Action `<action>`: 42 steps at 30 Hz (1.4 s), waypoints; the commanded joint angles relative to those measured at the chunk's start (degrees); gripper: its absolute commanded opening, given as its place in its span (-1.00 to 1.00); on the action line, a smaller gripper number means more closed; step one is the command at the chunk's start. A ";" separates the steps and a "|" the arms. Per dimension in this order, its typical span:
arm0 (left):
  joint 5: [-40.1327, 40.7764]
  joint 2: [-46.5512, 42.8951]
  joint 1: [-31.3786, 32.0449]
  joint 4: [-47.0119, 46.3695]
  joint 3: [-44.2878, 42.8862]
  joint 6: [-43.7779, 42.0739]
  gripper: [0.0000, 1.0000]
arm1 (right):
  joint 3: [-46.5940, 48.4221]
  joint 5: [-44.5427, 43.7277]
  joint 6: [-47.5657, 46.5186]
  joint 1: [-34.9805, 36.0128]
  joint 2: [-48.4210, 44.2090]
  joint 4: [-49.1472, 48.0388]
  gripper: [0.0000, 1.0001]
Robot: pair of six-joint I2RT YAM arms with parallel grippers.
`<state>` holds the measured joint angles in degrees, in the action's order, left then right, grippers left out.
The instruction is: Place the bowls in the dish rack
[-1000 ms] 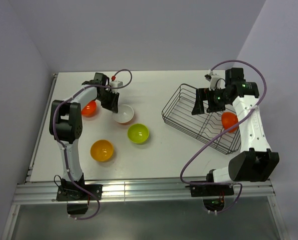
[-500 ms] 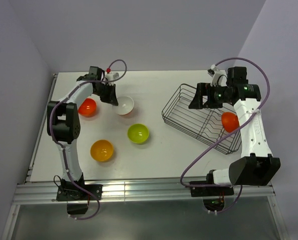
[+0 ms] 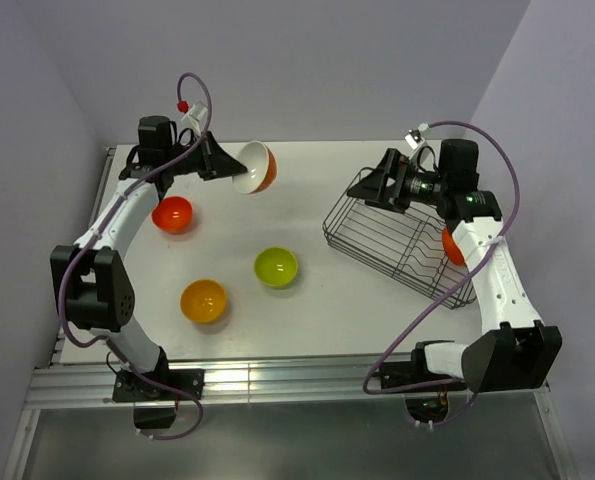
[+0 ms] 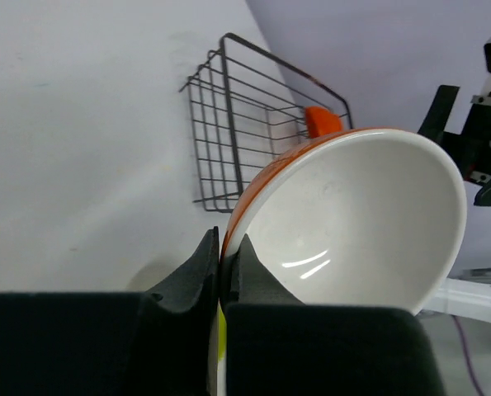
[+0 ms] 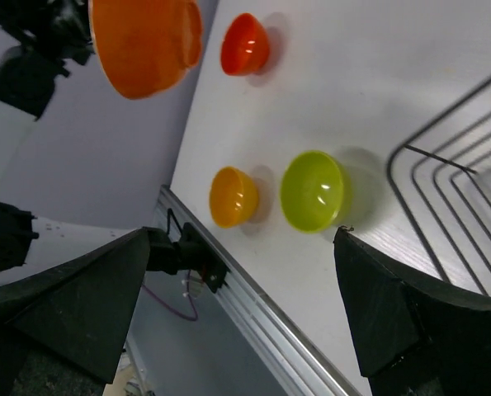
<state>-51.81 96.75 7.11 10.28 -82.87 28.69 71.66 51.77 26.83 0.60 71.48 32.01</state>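
Note:
My left gripper [image 3: 233, 166] is shut on the rim of a bowl [image 3: 253, 167] that is white inside and orange outside. It holds the bowl tilted in the air above the table's back left; the left wrist view shows the fingers [image 4: 197, 266] pinching the rim of this bowl [image 4: 361, 219]. On the table lie a red-orange bowl [image 3: 172, 213], a lime green bowl [image 3: 276, 266] and a yellow-orange bowl [image 3: 204, 300]. The dish rack [image 3: 377, 235] stands at the right with another red-orange bowl [image 3: 454, 246] in it, partly behind my right arm. My right gripper [image 3: 373, 186] hangs open and empty over the rack's far left corner.
The table's front edge ends in an aluminium rail [image 3: 287, 378], seen also in the right wrist view as the rail [image 5: 253, 305]. Purple-grey walls close in behind and on both sides. A purple cable [image 3: 402, 300] loops from my right arm over the table beside the rack.
My left gripper shut on the white bowl's rim and lifted it off the table, swinging back and up. My right gripper rose and moved left over the rack's far corner, staying open.

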 commanded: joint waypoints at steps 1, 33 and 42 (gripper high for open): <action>-6.72 -2.09 -0.08 -14.39 3.93 15.56 -1.00 | 2.17 -0.17 9.19 3.96 -2.14 -11.35 1.00; -6.11 -7.63 5.80 -27.69 19.33 26.60 -0.99 | 14.57 -13.54 10.96 27.08 14.04 -14.43 1.00; -6.02 -7.01 6.51 -27.51 18.89 26.07 -1.00 | 14.30 -13.01 12.98 28.14 15.09 -14.78 1.00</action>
<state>-57.28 91.33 12.97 -14.33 -62.92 55.20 84.20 37.65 38.35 28.21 85.89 20.12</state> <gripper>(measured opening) 0.058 0.997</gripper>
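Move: The left hand holds the white bowl by its rim; the right gripper it is taken to lies about 28 cm to its right, 10 back and 3 higher. The green bowl is 12 cm back, 6 right and 25 below. From the right hand, the white bowl is some 24 cm left, 10 ahead and 2 lower; the green bowl stands 21 left, level fore-and-aft, 28 below; the dish rack's middle, 13 right, 6 ahead, 25 below. Leftward goes the right hand, about 16 cm in a shallow arc, fingers wide open, until their tips reach the orange underside of the white bowl; its wrist turns some 10 degrees counter-clockwise. The left hand keeps its pinch and carries the bowl back about 6 cm and rightward nearly 5 to meet it, sinking slightly and turning its wrist roughly 20 degrees. ##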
